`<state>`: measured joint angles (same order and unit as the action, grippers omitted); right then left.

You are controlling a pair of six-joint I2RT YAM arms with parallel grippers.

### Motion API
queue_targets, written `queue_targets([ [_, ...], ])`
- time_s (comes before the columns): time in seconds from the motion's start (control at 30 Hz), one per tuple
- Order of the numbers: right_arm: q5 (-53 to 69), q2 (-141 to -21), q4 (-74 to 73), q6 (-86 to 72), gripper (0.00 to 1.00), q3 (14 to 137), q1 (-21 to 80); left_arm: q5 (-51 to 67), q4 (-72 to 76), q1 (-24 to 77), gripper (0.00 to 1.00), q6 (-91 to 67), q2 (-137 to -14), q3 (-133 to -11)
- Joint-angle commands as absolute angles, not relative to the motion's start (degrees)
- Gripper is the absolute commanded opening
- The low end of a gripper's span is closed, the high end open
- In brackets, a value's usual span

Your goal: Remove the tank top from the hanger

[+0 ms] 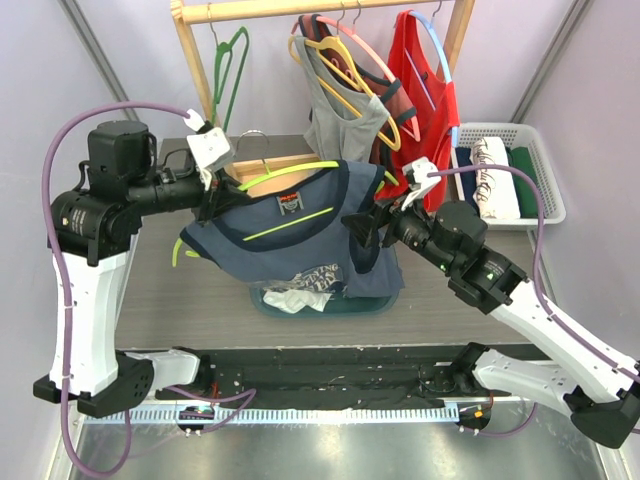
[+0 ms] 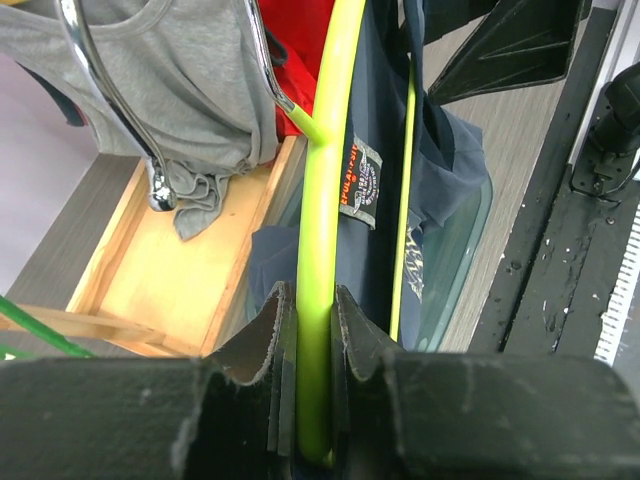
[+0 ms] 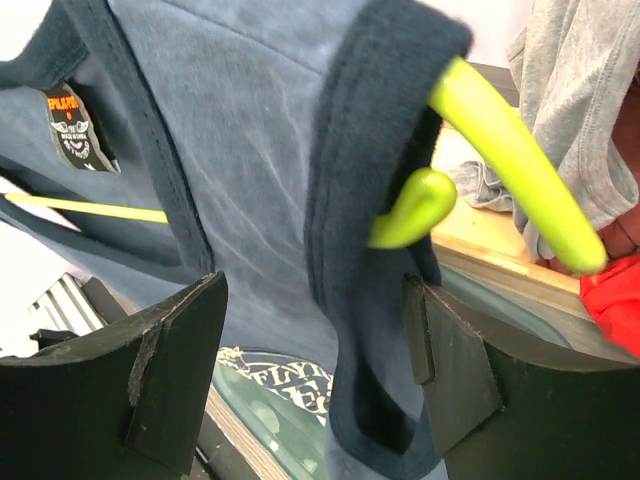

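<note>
A navy blue tank top (image 1: pixel 300 235) hangs on a lime-green hanger (image 1: pixel 290 172) held above the table's middle. My left gripper (image 1: pixel 212 195) is shut on the hanger's left arm, near the hook; in the left wrist view the green bar (image 2: pixel 325 200) runs straight between the jaws of the left gripper (image 2: pixel 312 310). My right gripper (image 1: pixel 362 228) is at the top's right shoulder and stands open. In the right wrist view the dark shoulder strap (image 3: pixel 355 200) hangs between the fingers of the right gripper (image 3: pixel 315 330), close to the right finger, just below the hanger's hooked end (image 3: pixel 415 205).
A wooden rack behind holds a grey tank top (image 1: pixel 345 115), a red one (image 1: pixel 425 90) and an empty green hanger (image 1: pixel 228 70). A white basket (image 1: pixel 538 150) of folded clothes stands at the right. A clear green bin (image 1: pixel 262 303) with clothes sits under the navy top.
</note>
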<state>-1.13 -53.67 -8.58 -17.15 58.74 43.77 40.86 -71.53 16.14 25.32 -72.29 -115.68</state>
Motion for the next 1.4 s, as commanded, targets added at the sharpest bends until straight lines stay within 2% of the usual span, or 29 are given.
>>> queue_targets([
  [0.0, -0.79, -51.68, -5.62, -17.93, 0.78, 58.89, 43.16, 43.42, -69.61, 16.17, 0.0, 25.84, -71.28, -118.3],
  [0.2, -0.27, -51.94, -6.24, -17.31, 0.78, 59.85, 42.45, 43.94, -69.96, 16.17, 0.0, 26.02, -71.28, -118.48],
  [0.3, 3.16, -53.35, -5.1, -18.19, 0.73, 61.43, 42.1, 44.38, -70.05, 16.08, 0.0, 25.93, -71.37, -118.48],
  [0.4, 7.11, -54.58, -2.64, -20.21, 0.57, 63.01, 42.19, 44.38, -70.05, 16.08, 0.0, 25.93, -71.28, -118.39],
  [0.43, 7.9, -54.93, -2.38, -20.74, 0.43, 63.89, 42.19, 44.3, -70.14, 16.17, 0.0, 26.01, -71.37, -118.21],
  [0.5, 9.58, -54.84, -2.2, -21.7, 0.25, 64.6, 42.19, 43.86, -70.14, 16.17, 0.0, 26.1, -71.28, -117.95],
  [0.53, 9.84, -54.5, -2.2, -21.88, 0.05, 64.95, 42.19, 43.68, -70.05, 16.08, 0.0, 26.19, -71.19, -117.6],
  [0.57, 10.54, -53.88, -2.28, -22.15, 0.01, 65.04, 42.19, 43.42, -70.14, 16.17, 0.0, 26.28, -71.28, -117.6],
  [1.0, 10.03, -48.26, -9.58, -21.54, 0.01, 67.32, 42.1, 38.85, -70.05, 16.08, 0.0, 29.35, -71.1, -114.35],
  [1.37, -22.64, -49.12, -10.63, -20.39, 0.01, 70.05, 42.01, 39.72, -72.33, 16.08, 0.0, 31.72, -70.23, -113.91],
])
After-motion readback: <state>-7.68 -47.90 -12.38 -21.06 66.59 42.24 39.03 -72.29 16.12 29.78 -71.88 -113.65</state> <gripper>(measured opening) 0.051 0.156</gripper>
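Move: The right-hand edge of the tank top's right strap hangs between the right hand's open fingers, roughly 2 cm to its left and 1 cm above. The hanger's right tip sits some 4 cm ahead and 1 cm to the right, about level; the neck label is around 13 cm left and 2 cm ahead, 1 cm lower. From the left hand, which holds the hanger, that strap edge lies about 21 cm right, 3 cm back and 6 cm lower. Edging about 2 cm left and slightly up, the right hand shuts its fingers on the dark-trimmed strap edge. It lifts that edge with a pull back, about 8 cm up in all, then swings roughly 6 cm right and 3 cm forward, turning clockwise, to draw the strap towards the hanger's tip side. The left hand keeps its grip on the hanger, sinking about 1 cm. ##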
